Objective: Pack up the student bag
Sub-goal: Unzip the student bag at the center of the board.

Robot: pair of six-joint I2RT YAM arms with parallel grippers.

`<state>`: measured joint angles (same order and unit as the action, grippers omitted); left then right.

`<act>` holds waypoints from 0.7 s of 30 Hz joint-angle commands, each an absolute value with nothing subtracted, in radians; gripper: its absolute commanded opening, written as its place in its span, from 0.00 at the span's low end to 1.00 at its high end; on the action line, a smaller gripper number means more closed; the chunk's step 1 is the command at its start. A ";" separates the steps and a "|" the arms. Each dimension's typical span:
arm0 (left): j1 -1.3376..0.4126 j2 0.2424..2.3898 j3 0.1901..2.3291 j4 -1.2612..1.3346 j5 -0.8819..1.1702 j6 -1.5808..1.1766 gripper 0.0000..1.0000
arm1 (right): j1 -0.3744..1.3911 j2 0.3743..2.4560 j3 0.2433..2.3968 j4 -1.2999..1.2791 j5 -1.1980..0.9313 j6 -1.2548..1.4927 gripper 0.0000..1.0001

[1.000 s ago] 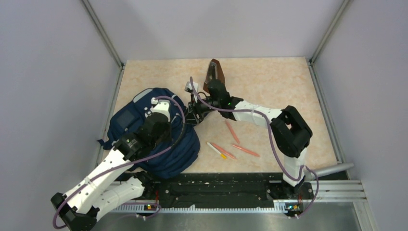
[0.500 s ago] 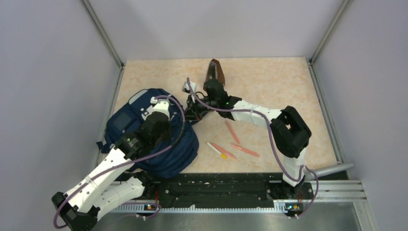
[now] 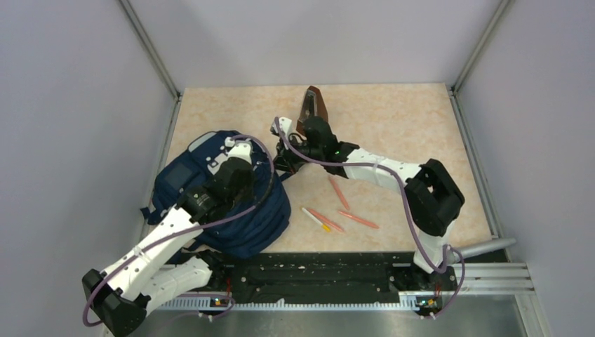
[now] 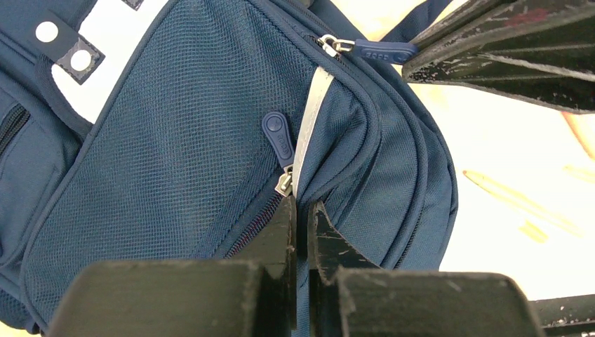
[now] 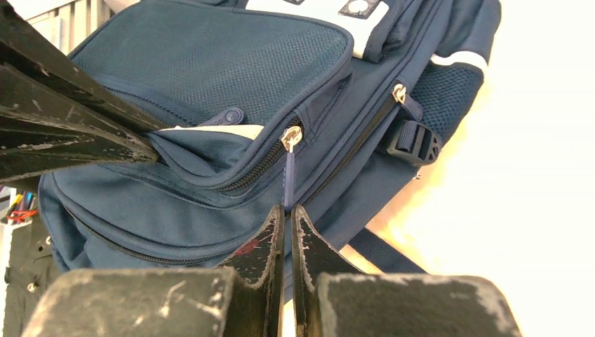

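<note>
The student bag (image 3: 242, 221), navy blue with a pale grey stripe, lies on its back at the left of the table. My left gripper (image 4: 302, 210) is shut on a fold of its front pocket, pinching the fabric by the grey stripe (image 4: 312, 112). Just right of it, my right gripper (image 5: 288, 214) is shut on the blue zip pull (image 5: 288, 175) of the compartment behind that pocket, with the metal slider (image 5: 291, 135) just beyond the fingertips. In the top view both grippers meet at the bag's upper right corner. The compartment's zip looks shut.
Three orange pencils (image 3: 338, 191) and a white-and-yellow pen (image 3: 317, 220) lie on the table right of the bag. A brown metronome (image 3: 313, 105) stands behind the right arm. A grey object (image 3: 484, 247) rests at the near right edge.
My right gripper has closed on the zip pull. The left arm and the bag's top have shifted slightly right and away.
</note>
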<state>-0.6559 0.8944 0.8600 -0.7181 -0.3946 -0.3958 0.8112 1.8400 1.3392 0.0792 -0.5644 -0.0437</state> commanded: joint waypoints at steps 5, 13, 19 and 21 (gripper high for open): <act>-0.606 0.944 0.906 -0.510 -0.414 -0.453 0.00 | 0.863 1.724 1.276 0.100 -0.455 -0.057 0.00; -0.563 1.003 0.903 -0.412 -0.401 -0.454 0.00 | 0.904 1.671 1.191 0.106 -0.416 -0.039 0.00; -0.536 1.051 0.892 -0.330 -0.346 -0.453 0.00 | 0.935 1.626 1.140 0.119 -0.391 -0.020 0.00; -0.532 1.073 0.891 -0.304 -0.319 -0.450 0.00 | 0.943 1.614 1.127 0.130 -0.388 -0.013 0.00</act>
<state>-0.5522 1.0466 0.8639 -0.5007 -0.3145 -0.4404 0.9161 1.6756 1.1469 0.1024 -0.3882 -0.0326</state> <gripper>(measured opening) 0.037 0.003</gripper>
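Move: The right fingers already pinch the zip pull, its slider about 3 cm to their left and 1 cm lower. From that hand the metronome stands some 16 cm ahead and 11 cm right, and the white marker lies 16 cm back and 13 cm right, about 15 cm down. The left hand already pinches the student bag's edge; from it the slider lies about 6 cm ahead and 5 cm right, near level. Right hand draws back some 5 cm, coming off the zip pull; left carries its pinched edge forward. ##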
